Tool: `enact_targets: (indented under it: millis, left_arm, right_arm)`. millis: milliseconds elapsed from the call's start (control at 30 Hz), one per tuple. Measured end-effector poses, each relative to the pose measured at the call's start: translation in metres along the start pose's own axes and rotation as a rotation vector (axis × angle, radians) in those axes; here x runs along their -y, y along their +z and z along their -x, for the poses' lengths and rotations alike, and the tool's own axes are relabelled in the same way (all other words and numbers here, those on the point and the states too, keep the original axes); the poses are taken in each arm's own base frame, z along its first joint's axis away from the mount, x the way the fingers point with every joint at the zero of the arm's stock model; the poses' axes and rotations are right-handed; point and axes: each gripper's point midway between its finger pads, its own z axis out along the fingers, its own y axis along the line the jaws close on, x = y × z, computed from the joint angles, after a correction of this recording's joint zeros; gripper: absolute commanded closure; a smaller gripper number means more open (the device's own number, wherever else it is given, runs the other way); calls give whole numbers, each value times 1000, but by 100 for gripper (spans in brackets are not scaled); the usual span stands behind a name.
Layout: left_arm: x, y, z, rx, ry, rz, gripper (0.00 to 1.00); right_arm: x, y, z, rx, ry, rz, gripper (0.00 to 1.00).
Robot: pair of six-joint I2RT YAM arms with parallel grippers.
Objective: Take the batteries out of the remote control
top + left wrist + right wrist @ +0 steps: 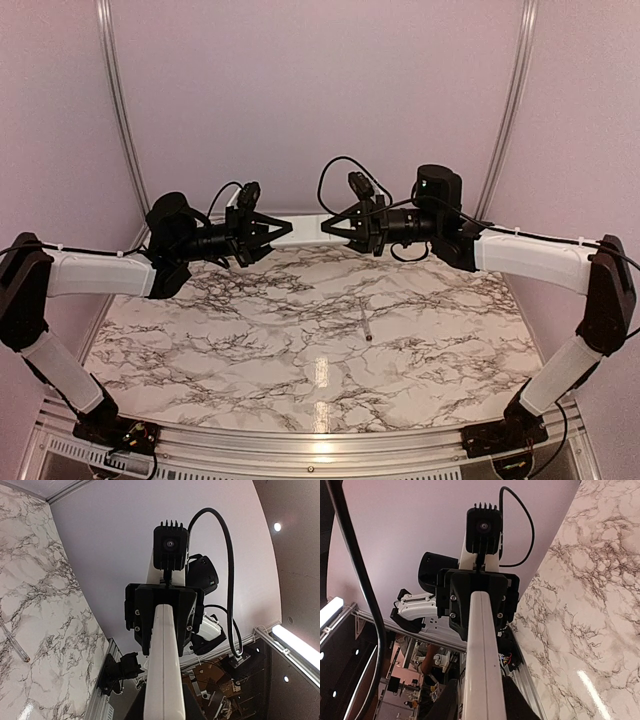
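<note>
The white remote control (303, 231) hangs level in the air above the back of the table, held at both ends. My left gripper (272, 232) is shut on its left end, and my right gripper (335, 228) is shut on its right end. In the left wrist view the remote control (165, 655) runs away from my left gripper (164, 700) to the right one. The right wrist view shows the same bar (481, 640) between the right gripper's (480, 700) dark fingers. One slim cylinder with a dark tip, seemingly a pen or thin tool, lies on the table; it also shows in the left wrist view (12, 640).
The marble table (200, 330) has a metal rail along its front edge (320, 445). Plain pale walls close in the back and both sides. Each arm's black cable loops above its wrist.
</note>
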Motion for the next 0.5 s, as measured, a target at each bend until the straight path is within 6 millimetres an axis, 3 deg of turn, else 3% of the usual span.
enact_targets:
  millis: [233, 400, 500]
  left_arm:
    - [-7, 1, -3, -8, -58, 23, 100]
    - [-10, 0, -3, -9, -72, 36, 100]
    - [-10, 0, -3, -8, -75, 39, 100]
  right_arm:
    - [3, 1, -1, -4, -36, -4, 39]
    - [6, 1, -2, -10, -38, -14, 15]
    - [13, 1, -3, -15, -38, -48, 10]
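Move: In the air between the hands, the remote control is pinched at both ends: its middle lies about 6 cm to the right of the left hand and about 5 cm to the left of the right hand, level with both in height and straight across. On the table, some 33 cm below, a thin pen-like tube lies about 8 cm to the right of the right hand and roughly 3 cm nearer the base. Opening wide around its end of the remote control, the right hand lets go, sinking about 1 cm, mostly late on, as its fingers part. The left hand keeps its pinch on the other end and sinks about 1 cm too, rolling the top of the hand roughly 5 degrees forward. ##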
